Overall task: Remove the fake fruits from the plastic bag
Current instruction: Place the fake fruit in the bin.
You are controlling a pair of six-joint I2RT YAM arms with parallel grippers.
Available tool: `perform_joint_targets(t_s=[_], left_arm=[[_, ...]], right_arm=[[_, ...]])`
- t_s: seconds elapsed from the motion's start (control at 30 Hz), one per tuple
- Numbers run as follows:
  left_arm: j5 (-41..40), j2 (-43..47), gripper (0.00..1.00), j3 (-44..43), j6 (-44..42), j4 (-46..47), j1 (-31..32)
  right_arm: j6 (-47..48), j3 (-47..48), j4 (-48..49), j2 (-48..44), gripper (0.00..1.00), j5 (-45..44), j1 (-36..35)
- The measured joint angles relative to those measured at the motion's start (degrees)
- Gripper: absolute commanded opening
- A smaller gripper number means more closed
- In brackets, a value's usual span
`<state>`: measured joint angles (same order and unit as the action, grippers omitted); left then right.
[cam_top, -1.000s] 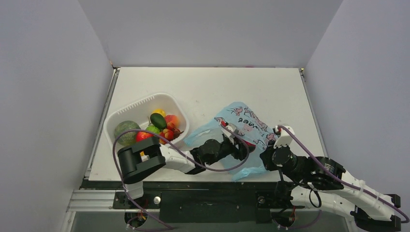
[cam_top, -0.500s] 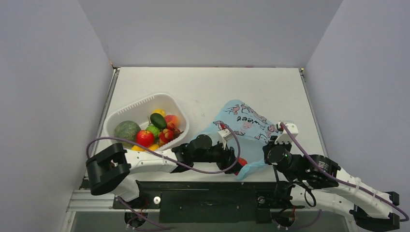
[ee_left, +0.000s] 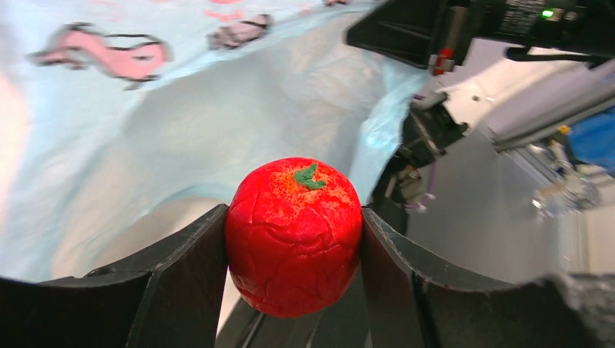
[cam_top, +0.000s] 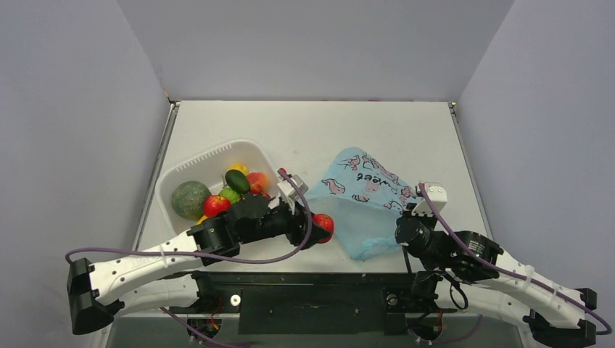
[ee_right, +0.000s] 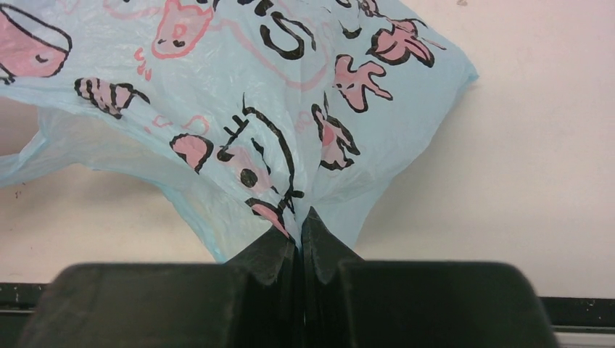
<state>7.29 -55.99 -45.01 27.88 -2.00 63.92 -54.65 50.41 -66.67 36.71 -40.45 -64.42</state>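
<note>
A wrinkled red fake fruit [ee_left: 294, 235] with a green stem is clamped between my left gripper's [ee_left: 294, 212] two black fingers. In the top view that fruit [cam_top: 324, 222] hangs just left of the plastic bag [cam_top: 362, 196], outside its mouth, with the left gripper [cam_top: 318, 226] shut on it. The bag is light blue with pink prints and black lettering. My right gripper [ee_right: 299, 221] is shut on a pinched fold of the bag [ee_right: 239, 94] at its near right edge [cam_top: 401, 221]. What is inside the bag is hidden.
A white slotted tub [cam_top: 210, 156] stands at the left. It holds a green melon [cam_top: 190, 197], a red apple [cam_top: 216, 205], a dark green oblong fruit [cam_top: 236, 180] and peach, lime and yellow pieces. The table's near edge lies just below the held fruit.
My left arm has pulled back leftward out of the bag with the red fruit in its fingers, toward the tub. The right gripper has kept its pinch on the bag.
</note>
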Motion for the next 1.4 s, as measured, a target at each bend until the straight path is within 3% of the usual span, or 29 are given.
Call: perform_joint_targets(t_s=[0.3,0.5,0.73,0.8,0.83,0.97,1.13,1.4], left_arm=[[-24.24,11.02,0.00,-3.15,-4.33,-19.17,-2.40],[-33.68,12.39,0.01,-3.78,-5.09,-26.10,-12.20],[-26.60,7.04,0.15,-3.02,-7.19,-22.73,-32.13],[-22.71,3.91,0.28,-2.08,-7.13,-20.00,-37.22],[-20.76,2.25,0.41,-1.51,-7.10,-18.62,-39.10],[-15.08,-3.98,0.70,-1.01,-6.88,-15.56,-42.58],[-10.38,-6.14,0.82,-0.98,-5.64,-13.81,-43.04],[-7.13,0.02,0.85,-0.72,-5.01,-13.42,-43.39]], right_arm=[[-1.92,0.02,-2.25,-4.46,0.00,-2.08,1.14],[-3.06,0.13,-4.35,-6.73,0.00,-2.67,1.44],[-4.55,1.84,-6.67,-10.21,0.00,-3.04,1.44],[-5.09,2.34,-7.41,-11.45,0.00,-3.23,1.44],[-5.49,2.69,-7.82,-12.09,0.00,-3.28,1.44],[-6.49,3.85,-9.07,-13.97,0.00,-3.30,1.44],[-7.58,4.28,-10.73,-14.88,0.00,-3.54,1.44],[-7.85,4.61,-11.69,-15.30,0.00,-4.37,1.44]])
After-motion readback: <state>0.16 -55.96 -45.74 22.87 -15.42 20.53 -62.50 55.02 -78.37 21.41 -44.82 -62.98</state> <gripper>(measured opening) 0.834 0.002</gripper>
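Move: The left hand still holds the red fake fruit. The spot it is bound for, on the strawberries in the bin, lies about 20 cm ahead, 22 cm to its left and roughly 12 cm lower. Around that spot, the avocado is some 6 cm farther out and 5 cm left, the peach 6 cm farther out and 2 cm right, and the red apple 13 cm left and 3 cm nearer. From the right hand, which has the bag pinched, the spot lies about 17 cm ahead, 46 cm left and 7 cm lower. The left hand swings the red fruit away from the bag to the left and forward, a little over 20 cm each way, turning some 50 degrees counter-clockwise, then sinks about 8 cm into the bin, opens its fingers over the strawberries and starts back up. Meanwhile the right hand, jaws still shut on the bag, draws it slowly to the right by about 6 cm and lifts slightly. ##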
